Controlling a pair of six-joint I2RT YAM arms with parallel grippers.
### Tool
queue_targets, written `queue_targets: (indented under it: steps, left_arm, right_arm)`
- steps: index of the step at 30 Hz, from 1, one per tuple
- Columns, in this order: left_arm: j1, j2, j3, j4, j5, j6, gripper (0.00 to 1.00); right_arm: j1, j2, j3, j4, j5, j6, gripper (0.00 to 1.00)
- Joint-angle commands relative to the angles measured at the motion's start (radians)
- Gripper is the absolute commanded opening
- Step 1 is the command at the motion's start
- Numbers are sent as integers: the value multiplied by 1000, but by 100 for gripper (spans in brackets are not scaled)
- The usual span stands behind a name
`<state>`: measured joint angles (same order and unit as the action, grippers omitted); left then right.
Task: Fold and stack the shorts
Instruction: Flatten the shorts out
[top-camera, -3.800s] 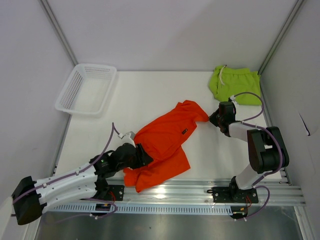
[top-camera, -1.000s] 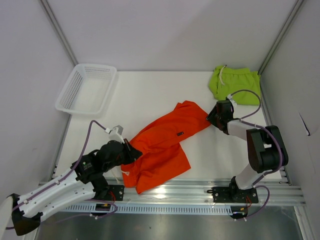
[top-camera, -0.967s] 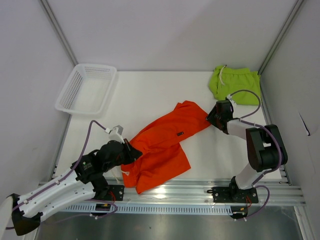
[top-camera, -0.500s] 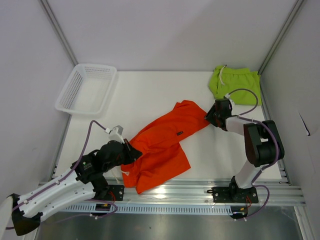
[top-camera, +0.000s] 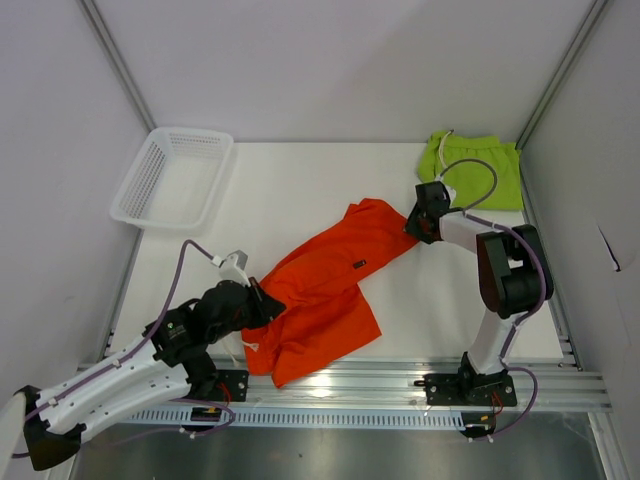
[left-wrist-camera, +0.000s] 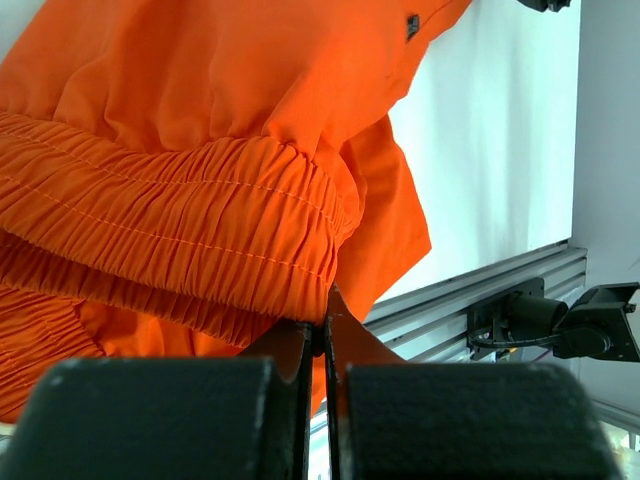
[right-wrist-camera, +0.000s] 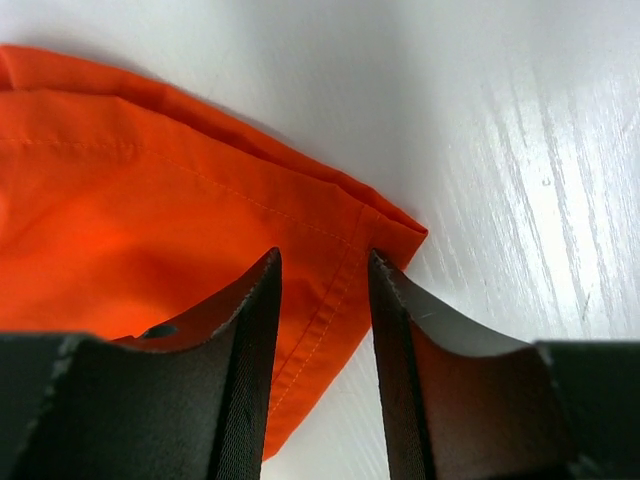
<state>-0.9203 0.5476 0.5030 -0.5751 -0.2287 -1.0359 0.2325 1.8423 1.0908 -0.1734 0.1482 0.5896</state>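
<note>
The orange shorts (top-camera: 325, 290) lie spread slantwise over the middle of the white table. My left gripper (top-camera: 262, 305) is shut on their gathered elastic waistband (left-wrist-camera: 200, 210), pinching it at the lower edge between the jaws (left-wrist-camera: 325, 325). My right gripper (top-camera: 412, 225) is open at the far right corner of the orange leg. Its fingers (right-wrist-camera: 255, 300) straddle the stitched hem corner (right-wrist-camera: 345, 250), which lies flat on the table between them. The lime green shorts (top-camera: 470, 170) sit bunched at the back right corner, apart from both grippers.
A white mesh basket (top-camera: 128, 190) stands at the back left. An aluminium rail (top-camera: 400, 385) with the arm bases runs along the near edge. Grey walls close in the table on both sides and the back.
My right gripper has moved down onto the orange leg's corner, its jaws a little narrower. The left gripper has held still on the waistband over the last second.
</note>
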Motion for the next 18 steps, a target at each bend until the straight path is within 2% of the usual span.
queue_targets:
  steps: [1, 7, 13, 15, 18]
  left_arm:
    - [6, 2, 0, 56, 25, 31, 0]
    - [6, -20, -38, 76, 60, 34, 0]
    - [6, -55, -47, 64, 66, 42, 0]
    - [6, -64, -49, 52, 62, 45, 0]
    - [6, -84, -38, 28, 51, 48, 0]
  right_arm:
    - [56, 46, 56, -152, 99, -62, 41]
    - [110, 75, 93, -229, 212, -76, 33]
    - [130, 97, 115, -253, 248, -68, 14]
    - [126, 92, 116, -253, 252, -59, 0]
    - [117, 49, 97, -224, 243, -50, 0]
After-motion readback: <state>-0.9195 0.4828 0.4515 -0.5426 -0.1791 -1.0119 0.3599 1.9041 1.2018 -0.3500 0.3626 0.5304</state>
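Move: The orange shorts' right-hand hem, just inside its corner, lies between the right hand's open fingers, about 1 cm back, 1 cm left and 1 cm below. The shorts' far hem corner is some 11 cm left and 9 cm ahead, the black label about 14 cm left and 9 cm back, and the folded green shorts roughly 20 cm ahead and 18 cm right. From the left hand, that right-hand hem is some 26 cm ahead, 33 cm right and 12 cm lower. The orange shorts' right-hand hem gets pinched just inside its corner: the right hand, low at the table, slides about 1.5 cm back and left while rolling some 15 degrees so its left side dips, and its half-open fingers close fully on the cloth. The left hand keeps its grip on the raised waistband, easing back by about 1 cm with a small dip. ##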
